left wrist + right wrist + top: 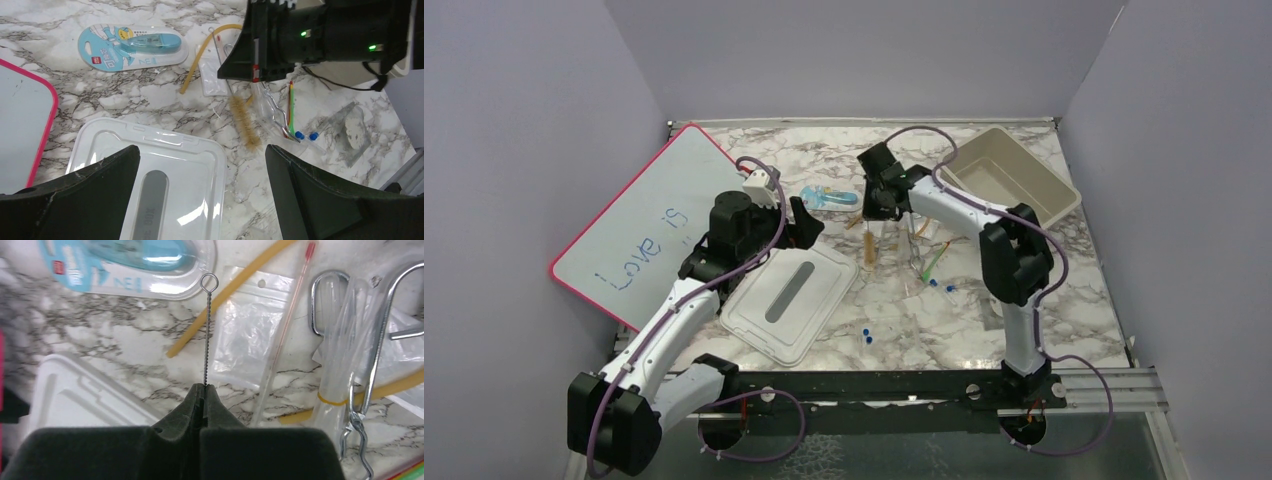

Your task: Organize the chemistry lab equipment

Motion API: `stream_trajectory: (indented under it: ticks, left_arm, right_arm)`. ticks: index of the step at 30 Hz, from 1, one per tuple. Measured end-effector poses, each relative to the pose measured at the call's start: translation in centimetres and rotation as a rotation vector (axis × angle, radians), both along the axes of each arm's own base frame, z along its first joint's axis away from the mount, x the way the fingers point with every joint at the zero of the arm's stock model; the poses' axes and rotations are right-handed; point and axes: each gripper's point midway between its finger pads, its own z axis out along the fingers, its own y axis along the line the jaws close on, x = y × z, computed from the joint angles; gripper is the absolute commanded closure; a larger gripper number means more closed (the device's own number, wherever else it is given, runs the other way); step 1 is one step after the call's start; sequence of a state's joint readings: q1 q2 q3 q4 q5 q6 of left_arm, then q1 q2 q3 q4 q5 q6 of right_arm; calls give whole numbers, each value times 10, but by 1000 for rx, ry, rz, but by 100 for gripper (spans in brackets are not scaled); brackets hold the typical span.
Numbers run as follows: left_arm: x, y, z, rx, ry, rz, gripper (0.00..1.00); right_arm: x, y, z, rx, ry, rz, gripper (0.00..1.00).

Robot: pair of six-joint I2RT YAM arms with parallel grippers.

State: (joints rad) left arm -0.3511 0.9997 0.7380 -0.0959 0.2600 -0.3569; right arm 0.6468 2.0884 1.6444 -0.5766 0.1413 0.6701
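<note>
My right gripper (204,387) is shut on the twisted wire handle of a tube brush (208,330), whose loop end points away from me. The brush's tan bristles (245,122) show below that gripper (879,205) in the left wrist view. Beside it lie amber rubber tubing (230,290), metal forceps (380,340), a thin glass rod with a red tip (285,335), a clear bag (250,330), a green stick (292,107) and small blue-capped vials (300,135). My left gripper (202,155) is open with nothing in it, above the edge of a white plastic lid (150,185).
A beige tray (1009,175) stands at the back right. A pink-rimmed whiteboard (644,225) leans at the left. A blue blister pack (829,197) lies behind the lid (789,295). More blue-capped vials (866,335) lie near the front.
</note>
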Motion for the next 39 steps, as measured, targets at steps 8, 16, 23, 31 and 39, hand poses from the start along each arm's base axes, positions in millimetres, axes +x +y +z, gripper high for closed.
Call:
stream_trajectory:
  ticks: [8, 16, 23, 31, 39]
  left_arm:
    - [0, 1, 1, -1, -3, 4, 1]
    - [-1, 0, 2, -4, -6, -3, 1]
    - [-1, 0, 3, -6, -6, -7, 1]
    - [-2, -1, 3, -7, -5, -10, 1]
    - [-3, -3, 2, -6, -5, -17, 1]
  right_arm:
    - [20, -6, 137, 121, -279, 65, 99]
    - [82, -143, 248, 22, -593, -48, 99]
    - [93, -259, 247, -342, -728, -62, 99]
    - [69, -291, 130, -591, -530, 222, 99]
    - [65, -299, 117, -634, -492, 328, 99]
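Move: The right hand already holds the bristle brush by its wire handle. The open beige box's middle lies about 31 cm to its right, 6 cm farther out and 2 cm higher. The blue blister pack sits some 9 cm left and 5 cm ahead of this hand, the metal tongs 11 cm right and 3 cm back, both 4 cm below. From the idle left hand the box is roughly 41 cm right, 8 cm ahead, 13 cm lower. Right hand lifts the pinched brush high, swings 30 cm right over the box, then sinks 14 cm. ##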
